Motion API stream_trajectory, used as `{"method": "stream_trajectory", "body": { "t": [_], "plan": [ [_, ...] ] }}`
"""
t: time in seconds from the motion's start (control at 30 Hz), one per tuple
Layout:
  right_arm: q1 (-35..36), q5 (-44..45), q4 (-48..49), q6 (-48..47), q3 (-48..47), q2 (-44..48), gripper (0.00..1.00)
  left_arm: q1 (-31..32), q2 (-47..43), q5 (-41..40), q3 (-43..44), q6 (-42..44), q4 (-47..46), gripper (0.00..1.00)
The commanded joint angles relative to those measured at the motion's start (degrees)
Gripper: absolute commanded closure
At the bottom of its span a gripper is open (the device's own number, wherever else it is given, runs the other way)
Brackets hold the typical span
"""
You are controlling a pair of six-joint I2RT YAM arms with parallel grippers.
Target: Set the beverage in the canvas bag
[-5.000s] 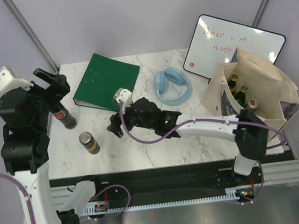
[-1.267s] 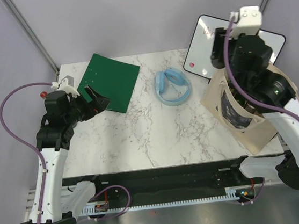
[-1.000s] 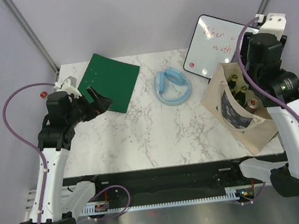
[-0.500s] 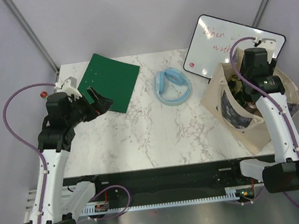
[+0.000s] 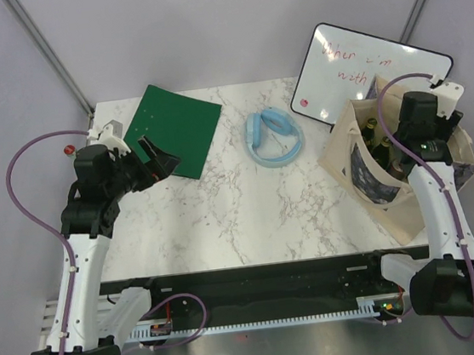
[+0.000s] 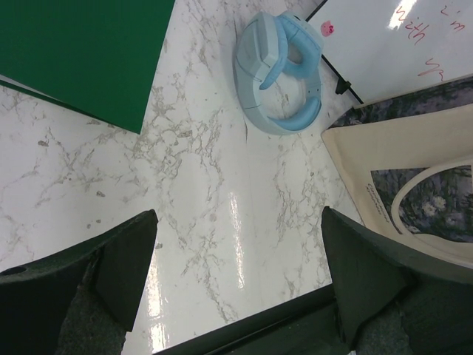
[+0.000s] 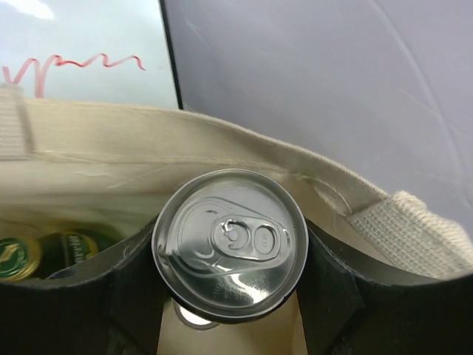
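Note:
The beverage is a silver-topped can, and my right gripper is shut on its sides. In the right wrist view the can hangs inside the mouth of the canvas bag, just below the cloth rim. From above, my right gripper reaches down into the tan canvas bag at the table's right edge. Green bottles stand inside the bag beside it, and the lid of another can shows beneath the held one. My left gripper hovers open over the left of the table with nothing in it.
A green folder lies at the back left. A light-blue headset sits at the back centre. A white board with red writing leans behind the bag. The left wrist view shows bare marble below my open left gripper.
My right arm has swung over the bag, bringing the can into the bag's mouth. The left arm has come down and a little to the side.

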State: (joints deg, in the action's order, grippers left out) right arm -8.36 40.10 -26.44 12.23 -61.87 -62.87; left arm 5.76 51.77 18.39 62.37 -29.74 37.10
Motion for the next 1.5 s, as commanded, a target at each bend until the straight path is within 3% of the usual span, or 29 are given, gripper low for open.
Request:
{"method": "stream_trajectory", "body": {
  "t": [0.0, 0.27, 0.5, 0.67, 0.9, 1.13, 1.33, 1.47],
  "plan": [
    [-1.7, 3.8, 9.7, 3.7, 4.5, 1.2, 1.0, 0.2, 0.1, 1.5, 0.0, 1.7, -2.2, 0.01],
    [-2.9, 2.7, 15.3, 6.8, 12.1, 2.0, 1.0, 0.3, 0.1, 1.6, 0.1, 1.6, -2.3, 0.01],
    [-2.9, -0.4, 13.2, 5.3, 5.0, 3.3, 1.0, 0.4, 0.1, 1.5, -0.1, 1.5, -2.4, 0.01],
    [-2.9, -9.2, 8.6, 5.0, -0.7, 3.6, 1.0, 0.4, 0.0, 1.2, 0.0, 1.5, -2.6, 0.01],
    [-2.9, -22.5, 4.6, 3.5, -0.9, 7.2, 1.0, 0.5, -0.9, 2.3, -1.1, 0.8, -3.2, 0.01],
    [-2.9, -33.8, 6.3, 3.7, 5.4, 12.9, 1.0, 0.5, -1.4, 3.9, -2.0, 0.3, -3.9, 0.01],
    [-3.0, -34.0, 10.3, 0.3, 12.8, 15.1, 1.0, 0.6, -1.8, 4.5, -2.2, 0.1, -4.1, 0.01],
    [-2.9, -36.9, 22.9, -0.8, 22.3, 18.4, 0.99, 0.6, -2.1, 4.7, -2.8, -0.1, -4.4, 0.01]
  ]
}}
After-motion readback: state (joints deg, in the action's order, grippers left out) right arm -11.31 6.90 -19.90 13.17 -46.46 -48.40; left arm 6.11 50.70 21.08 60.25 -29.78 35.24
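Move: My right hand already grips the can near the canvas bag's outer right rim; the bag's middle lies about 8 cm to my left, 2 cm back and 13 cm below. Down inside, a silver can stands almost under me, 3 cm left and 19 cm lower. The near green bottle is about 9 cm left and 2 cm ahead, the far one 12 cm left and 9 cm ahead, both some 15 cm below. From my left hand the bag is about 53 cm right, level ahead, 15 cm below. I keep the can pinched in my right hand, first easing about 2 cm down and 2 cm to the right, then swinging it back left about 10 cm, away from the bag's right side and towards the green bottles. I rise slightly early in the swing, turn the hand roughly 30 degrees counter-clockwise, and finish by sinking about 4 cm into the bag. ##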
